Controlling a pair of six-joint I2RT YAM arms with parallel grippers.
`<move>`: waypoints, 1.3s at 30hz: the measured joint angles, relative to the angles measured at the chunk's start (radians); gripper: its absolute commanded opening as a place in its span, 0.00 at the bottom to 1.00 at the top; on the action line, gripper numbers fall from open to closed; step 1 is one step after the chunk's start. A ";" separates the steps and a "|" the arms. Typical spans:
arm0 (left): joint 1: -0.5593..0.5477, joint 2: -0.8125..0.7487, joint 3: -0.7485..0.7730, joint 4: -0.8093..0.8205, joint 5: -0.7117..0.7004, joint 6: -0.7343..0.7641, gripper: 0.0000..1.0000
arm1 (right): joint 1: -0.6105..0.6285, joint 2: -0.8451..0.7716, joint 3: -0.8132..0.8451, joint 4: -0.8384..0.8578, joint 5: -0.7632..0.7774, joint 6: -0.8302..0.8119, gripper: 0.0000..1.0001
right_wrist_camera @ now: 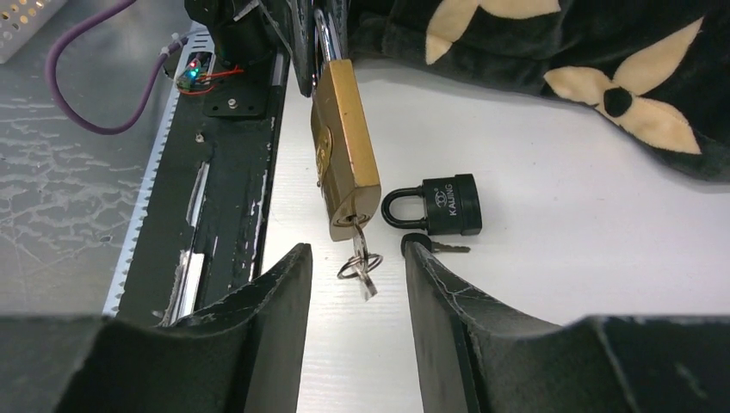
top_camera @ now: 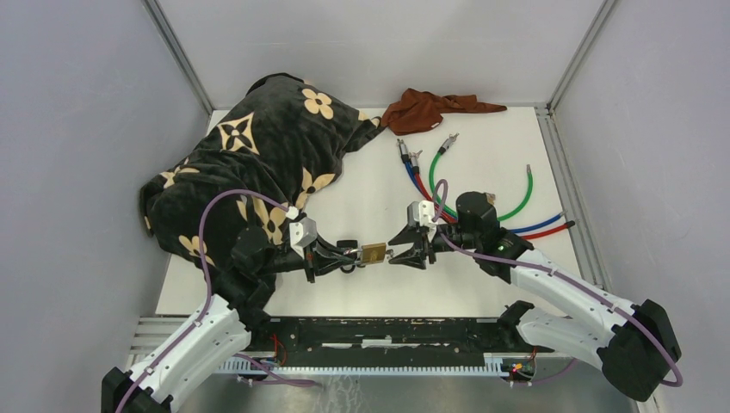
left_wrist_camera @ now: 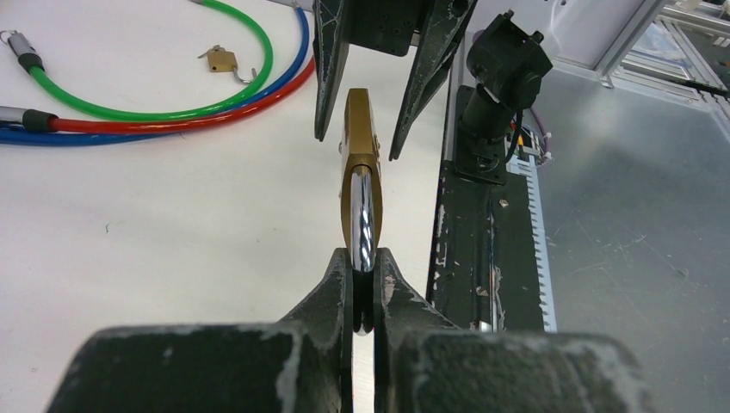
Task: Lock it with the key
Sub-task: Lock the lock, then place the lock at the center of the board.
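A brass padlock [top_camera: 374, 253] hangs over the table between the two arms. My left gripper [left_wrist_camera: 363, 258] is shut on its chrome shackle [left_wrist_camera: 362, 215], with the brass body [left_wrist_camera: 361, 146] pointing away towards the right arm. In the right wrist view a small key [right_wrist_camera: 358, 245] sits in the keyhole at the bottom of the padlock [right_wrist_camera: 344, 146], and a ring [right_wrist_camera: 357, 265] dangles from it. My right gripper [right_wrist_camera: 356, 248] is open. Its fingertips stand either side of the key without touching it.
A black padlock [right_wrist_camera: 443, 205] lies on the white table with its own key [right_wrist_camera: 435, 247] beside it. A dark flowered blanket [top_camera: 258, 146] covers the left. Green, blue and red cables [top_camera: 482, 181], a brown cloth [top_camera: 430, 107] and a small brass lock [left_wrist_camera: 222, 58] lie further back.
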 measured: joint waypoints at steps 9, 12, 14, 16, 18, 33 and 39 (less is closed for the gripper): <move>0.000 0.003 0.000 -0.001 0.011 0.000 0.02 | 0.011 0.037 0.013 0.019 -0.008 0.006 0.00; 0.000 0.007 0.000 -0.003 0.010 0.000 0.02 | 0.011 0.039 0.013 0.016 -0.002 0.005 0.00; 0.000 0.007 0.000 -0.009 0.010 0.000 0.02 | 0.011 0.032 0.013 0.006 0.015 0.002 0.00; 0.001 0.006 0.000 -0.016 0.003 0.009 0.02 | 0.007 0.016 0.013 -0.014 0.043 0.000 0.00; 0.010 0.003 0.002 -0.035 -0.018 0.038 0.02 | -0.013 -0.018 -0.001 -0.043 0.080 0.000 0.00; 0.017 0.148 0.074 -0.270 -0.539 0.199 0.02 | -0.255 -0.161 -0.230 0.056 0.423 0.367 0.00; -0.143 0.402 0.244 -0.359 -0.808 0.201 0.02 | -0.256 -0.174 -0.353 0.185 0.520 0.570 0.00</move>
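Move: The key with its ring sticks out of the brass padlock about 2 cm to the left of the open right fingers, nearly level with them; the padlock body is some 6 cm left. The left hand already holds that padlock, its body about 5 cm to its right, the key some 9 cm to its right. From the left hand, the black padlock lies about 6 cm ahead, 2 cm left and 15 cm below, the black key about 6 cm ahead, 2 cm right and equally low. The right fingers edge barely left and close on the key in the brass padlock, then draw it away to the right about 10 cm, with some 8 cm each forward and down, while the hand turns about 50 degrees clockwise and tips down. As the key is drawn away, the left hand keeps its grip on the shackle and carries the brass padlock forward about 10 cm and down 8 cm, with a smaller shift left, turning some 35 degrees counter-clockwise and rolling its left side up. ##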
